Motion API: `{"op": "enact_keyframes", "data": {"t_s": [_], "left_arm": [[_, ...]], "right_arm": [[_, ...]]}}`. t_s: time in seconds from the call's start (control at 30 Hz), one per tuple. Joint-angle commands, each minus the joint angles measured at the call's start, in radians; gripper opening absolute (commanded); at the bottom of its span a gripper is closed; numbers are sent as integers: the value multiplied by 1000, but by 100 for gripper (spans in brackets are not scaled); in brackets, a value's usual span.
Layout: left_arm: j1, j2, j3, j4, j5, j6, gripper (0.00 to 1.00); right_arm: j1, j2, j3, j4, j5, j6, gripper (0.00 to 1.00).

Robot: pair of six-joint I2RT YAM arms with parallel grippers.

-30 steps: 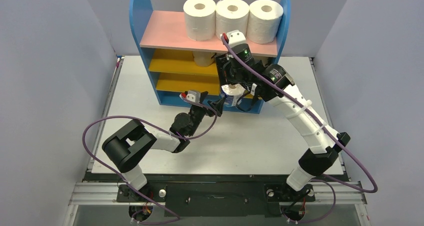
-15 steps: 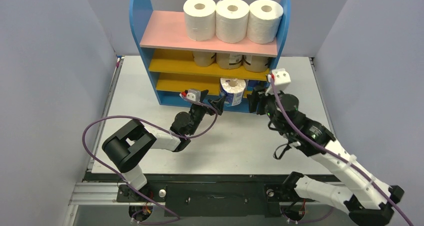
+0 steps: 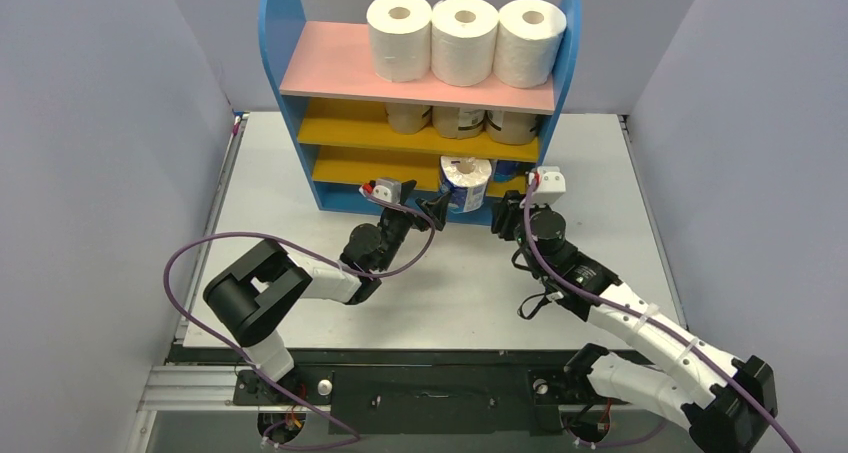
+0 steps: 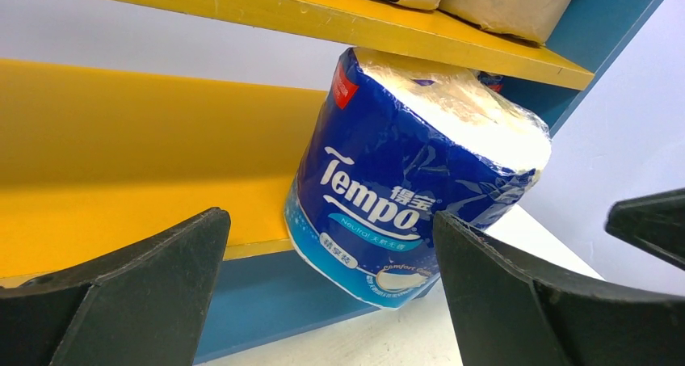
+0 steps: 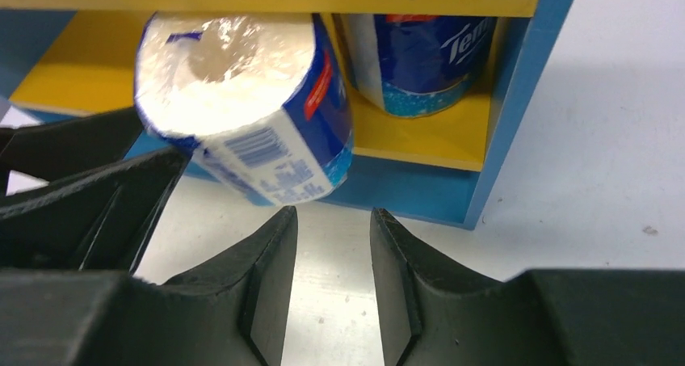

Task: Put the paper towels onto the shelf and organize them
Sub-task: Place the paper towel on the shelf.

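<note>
The shelf (image 3: 300,73) holds three white rolls (image 3: 463,39) on its pink top and three tan rolls (image 3: 459,122) on the upper yellow board. A blue-and-white roll (image 3: 466,183) leans tilted at the front of the lowest compartment, its lower edge overhanging the blue base; it also shows in the left wrist view (image 4: 404,164) and the right wrist view (image 5: 242,107). A second blue roll (image 5: 420,55) stands upright behind it at the right. My left gripper (image 3: 436,211) (image 4: 329,220) is open, just in front of the tilted roll. My right gripper (image 3: 506,215) (image 5: 333,214) is open and empty, beside it.
Grey walls close in the table (image 3: 280,173) on three sides. The shelf's blue right side panel (image 5: 517,99) stands just ahead of my right fingers. The two grippers sit close together in front of the shelf.
My right arm has pulled back from the shelf, leaving the blue roll there, and come down to well above the table at the shelf's right front. The left arm has not moved.
</note>
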Motion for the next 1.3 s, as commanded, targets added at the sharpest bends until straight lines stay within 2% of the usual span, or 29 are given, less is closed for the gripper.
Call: {"op": "enact_keyframes", "data": {"t_s": [0.0, 0.17, 0.47, 0.9, 1.27], "left_arm": [[5, -44, 28, 16, -9, 14, 96], [7, -46, 31, 13, -5, 14, 96], [11, -55, 28, 6, 1, 21, 96], [26, -76, 4, 0, -10, 23, 96], [45, -110, -23, -14, -1, 28, 96]], "right_arm": [[-54, 25, -23, 196, -35, 63, 36], [-106, 102, -13, 251, -101, 72, 37], [-122, 234, 35, 295, -174, 84, 37], [-123, 359, 121, 337, -198, 100, 37], [-122, 394, 139, 379, -183, 141, 36]]}}
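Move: The paper towel leans out over the lower yellow board's edge, about 8 cm ahead of the right hand, 7 cm to its left and roughly level with it. A second blue roll sits deeper at the shelf's right end, some 15 cm straight ahead of the right hand, with a brown roll about 13 cm above it on the next board. From the open left hand, the paper towel lies about 6 cm ahead and 7 cm to the right. Right fingertips reach about 7 cm forward, 5 cm left and slightly down, pushing the paper towel's right side. ##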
